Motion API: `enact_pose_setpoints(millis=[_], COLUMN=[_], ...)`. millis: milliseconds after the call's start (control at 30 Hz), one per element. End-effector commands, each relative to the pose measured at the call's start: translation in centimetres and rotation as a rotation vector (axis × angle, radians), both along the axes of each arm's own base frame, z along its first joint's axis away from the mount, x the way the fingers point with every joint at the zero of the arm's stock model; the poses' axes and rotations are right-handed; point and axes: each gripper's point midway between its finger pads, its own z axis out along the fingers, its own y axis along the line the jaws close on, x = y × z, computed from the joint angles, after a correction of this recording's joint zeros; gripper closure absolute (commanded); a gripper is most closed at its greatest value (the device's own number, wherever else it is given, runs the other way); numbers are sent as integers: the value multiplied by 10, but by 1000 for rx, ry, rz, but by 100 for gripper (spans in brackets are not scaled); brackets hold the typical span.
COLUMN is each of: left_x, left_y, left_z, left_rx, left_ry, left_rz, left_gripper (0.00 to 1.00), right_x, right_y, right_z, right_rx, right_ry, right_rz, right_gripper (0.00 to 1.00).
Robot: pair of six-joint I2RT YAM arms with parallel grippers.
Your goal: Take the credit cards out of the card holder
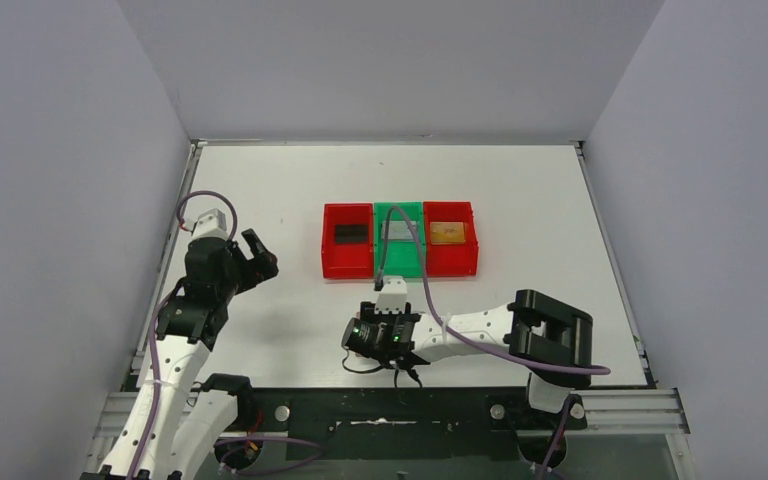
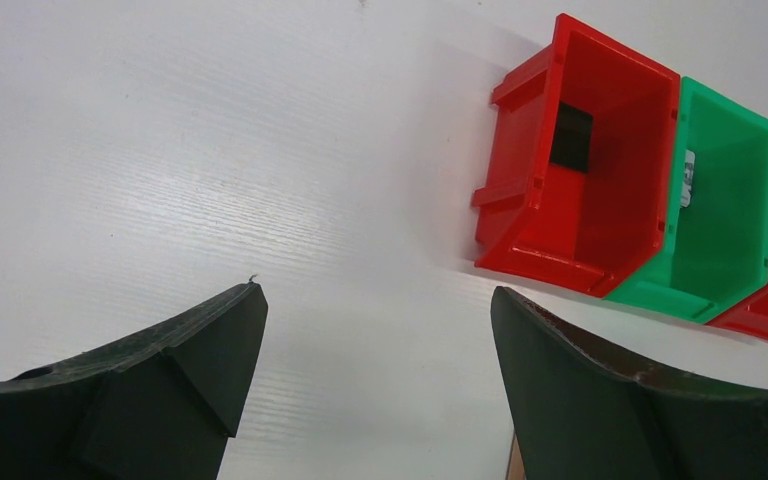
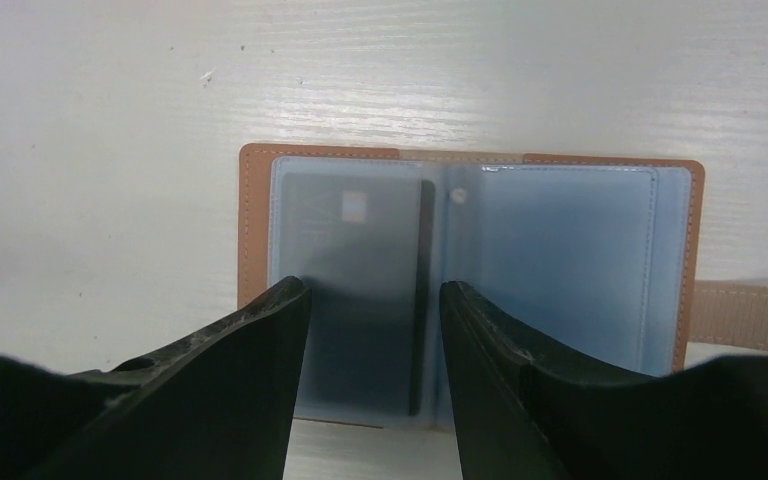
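The card holder (image 3: 252, 230) lies open flat on the white table, tan leather outside and pale blue pockets inside, its strap tab (image 3: 750, 310) sticking out to the right. A dark credit card (image 3: 355, 240) sits inside the left pocket; the right pocket (image 3: 560, 260) looks empty. My right gripper (image 3: 372, 288) hovers over the near edge of the left pocket, jaws partly apart over the dark card with nothing clamped between them. In the top view its wrist (image 1: 385, 330) covers the holder. My left gripper (image 2: 377, 292) is open wide over bare table at the left (image 1: 257, 255).
Three small bins stand in a row mid-table: a red bin (image 1: 326, 245) with a black card (image 1: 349, 234), a green bin (image 1: 400, 268) with a silver-grey card (image 1: 397, 231), and a red bin (image 1: 474, 245) with a gold-orange card (image 1: 446, 232). Grey walls enclose the table.
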Motion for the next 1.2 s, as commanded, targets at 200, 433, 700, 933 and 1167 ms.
enact_pose_setpoints(millis=[200, 433, 700, 933, 1167], left_x=[8, 8, 11, -11, -45], left_y=[-1, -1, -26, -98, -156], left_z=[10, 9, 14, 19, -5], left_rx=[5, 5, -69, -377, -384], left_ry=[-49, -46, -72, -112, -42], left_rz=[-15, -16, -132, -418, -538], left_gripper=[16, 16, 16, 17, 22], right_x=[7, 8, 9, 11, 9], right_y=[8, 12, 32, 32, 18], right_z=[-6, 3, 11, 12, 3], right_rx=[-22, 15, 305, 573, 657], right_ry=[-32, -50, 10, 60, 90], right_rz=[-44, -37, 41, 76, 33], right_gripper=[61, 67, 77, 81, 82])
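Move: The clear card sleeve on the left side of the open card holder lies right under the right fingertips, about 1 cm below the hand point. The holder's middle is some 3 cm to the right, and its strap about 12 cm to the right and 1 cm back. The green bin stands 20 cm ahead and 5 cm right, the left red bin 20 cm ahead and 6 cm left. From the left hand the sleeve is roughly 20 cm right, 10 cm back and 15 cm below. The sleeve gets pinched near the holder's fold: the right fingers close on it from half open to nearly shut, the hand shifting only about 1 cm left, then rolling some 30 degrees so its left side rises, keeping its place. Late on, the open left hand swings about 12 cm right towards the holder, also back and slightly down, turning clockwise. ##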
